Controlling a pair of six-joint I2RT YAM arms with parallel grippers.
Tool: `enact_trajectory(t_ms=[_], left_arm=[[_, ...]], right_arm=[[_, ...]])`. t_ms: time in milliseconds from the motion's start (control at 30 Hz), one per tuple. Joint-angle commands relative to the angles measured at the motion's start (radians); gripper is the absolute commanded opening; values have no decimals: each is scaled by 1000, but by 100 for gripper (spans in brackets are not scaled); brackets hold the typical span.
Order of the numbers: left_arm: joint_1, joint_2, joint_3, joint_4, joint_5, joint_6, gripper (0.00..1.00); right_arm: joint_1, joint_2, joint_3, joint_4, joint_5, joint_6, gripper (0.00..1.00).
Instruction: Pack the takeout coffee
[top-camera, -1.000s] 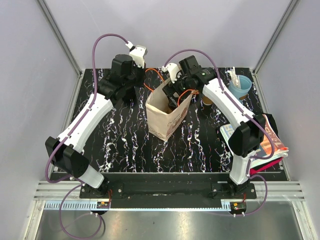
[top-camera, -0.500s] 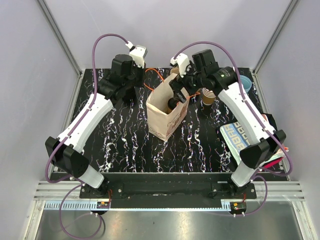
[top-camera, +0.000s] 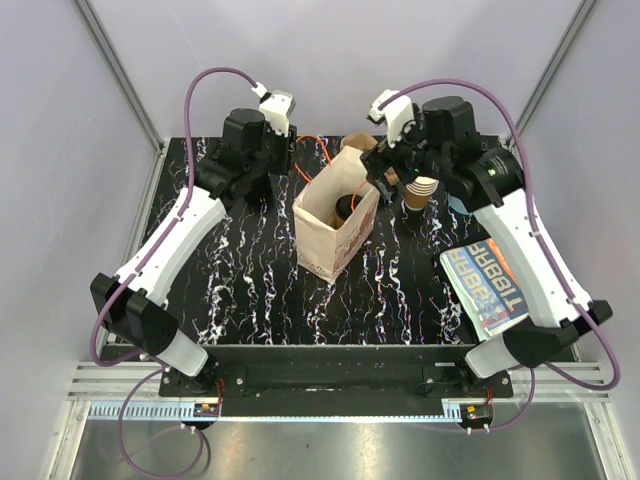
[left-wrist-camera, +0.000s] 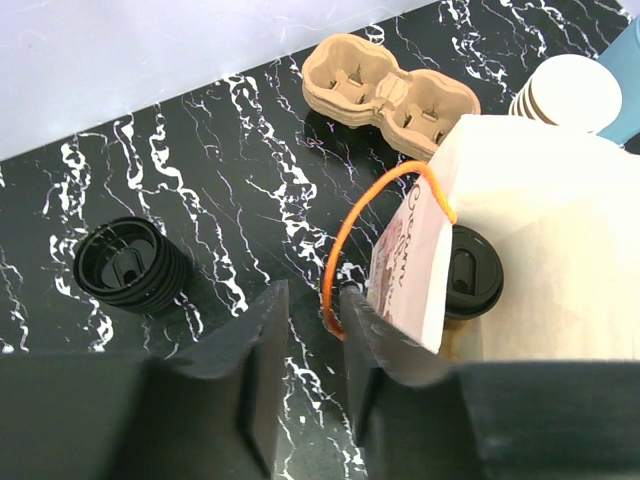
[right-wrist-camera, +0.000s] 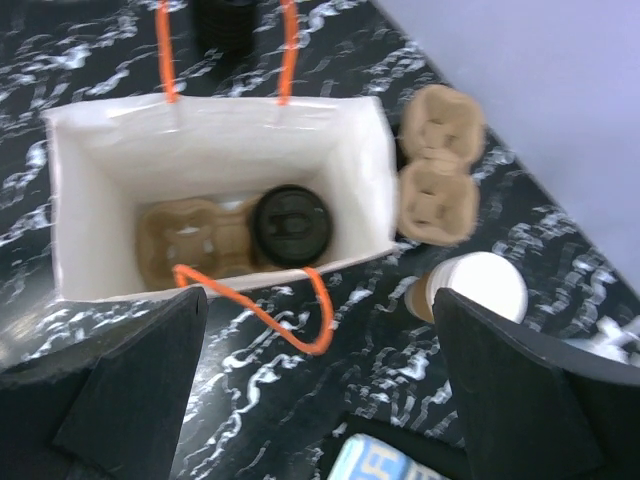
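Note:
The takeout coffee (right-wrist-camera: 291, 225), a tan cup under a round black lid, stands upright inside the open paper bag (right-wrist-camera: 220, 140) on a cardboard carrier (right-wrist-camera: 185, 240). From above, its lid (top-camera: 345, 207) shows through the bag's mouth (top-camera: 325, 250). My right gripper (right-wrist-camera: 322, 300) hangs open and empty above the bag's near wall, clear of the cup. My left gripper (left-wrist-camera: 313, 295) is at the bag's left side, jaws slightly apart. An orange handle loop (left-wrist-camera: 350, 230) lies at its right fingertip (left-wrist-camera: 352, 300). The lid (left-wrist-camera: 472, 272) shows past the bag wall (left-wrist-camera: 540, 220).
A stack of black lids (left-wrist-camera: 130, 268) sits left of the bag. An empty cardboard carrier (left-wrist-camera: 390, 90) lies behind it. A stack of tan cups (top-camera: 420, 190) stands right of the bag, with a magazine (top-camera: 495, 285) at the right edge.
My right arm rose out of the bag and drew back to the right, leaving the coffee inside. My left gripper's jaws parted from shut.

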Motion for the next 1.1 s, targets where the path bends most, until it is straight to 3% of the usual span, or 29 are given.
enact_trajectory(t_ms=[0, 100, 333, 500, 733, 1067], left_arm=[[-2, -52, 30, 38, 34, 11, 47], [0, -71, 26, 42, 37, 21, 63], [-2, -127, 16, 42, 29, 47, 98], [-2, -175, 3, 41, 41, 85, 99], [-2, -216, 9, 4, 47, 195, 99], [5, -281, -86, -21, 47, 263, 99]], right_arm=[[-16, -118, -67, 178, 216, -31, 100], [-42, -153, -112, 270, 375, -31, 100], [-221, -155, -193, 411, 491, 16, 100], [-349, -121, -273, 473, 494, 39, 99], [-557, -23, -279, 482, 401, 159, 89], [-662, 149, -256, 483, 224, 273, 70]])
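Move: The bag's left-hand orange handle loop lies right at the left hand's fingertips, its middle some 4 cm to the right; the black lids stand about 10 cm ahead of that hand, 13 cm left and 28 cm down. The blue cup of straws is some 18 cm ahead of the right hand, 28 cm to its right and 28 cm below. From the right hand, the paper cups are about 17 cm ahead and 12 cm right, and the bag 6 cm ahead and 9 cm left, both well below. The bag's left orange handle is let go as the already parting left fingers open fully and that hand lifts about 7 cm, drawing back and tilting up slightly. The blue cup of straws draws the empty right hand: it swings some 30 cm right and 13 cm forward, away from the bag, rising first, then sinking to 8 cm below its start, turning about 60 degrees clockwise while its fingers close partway. ##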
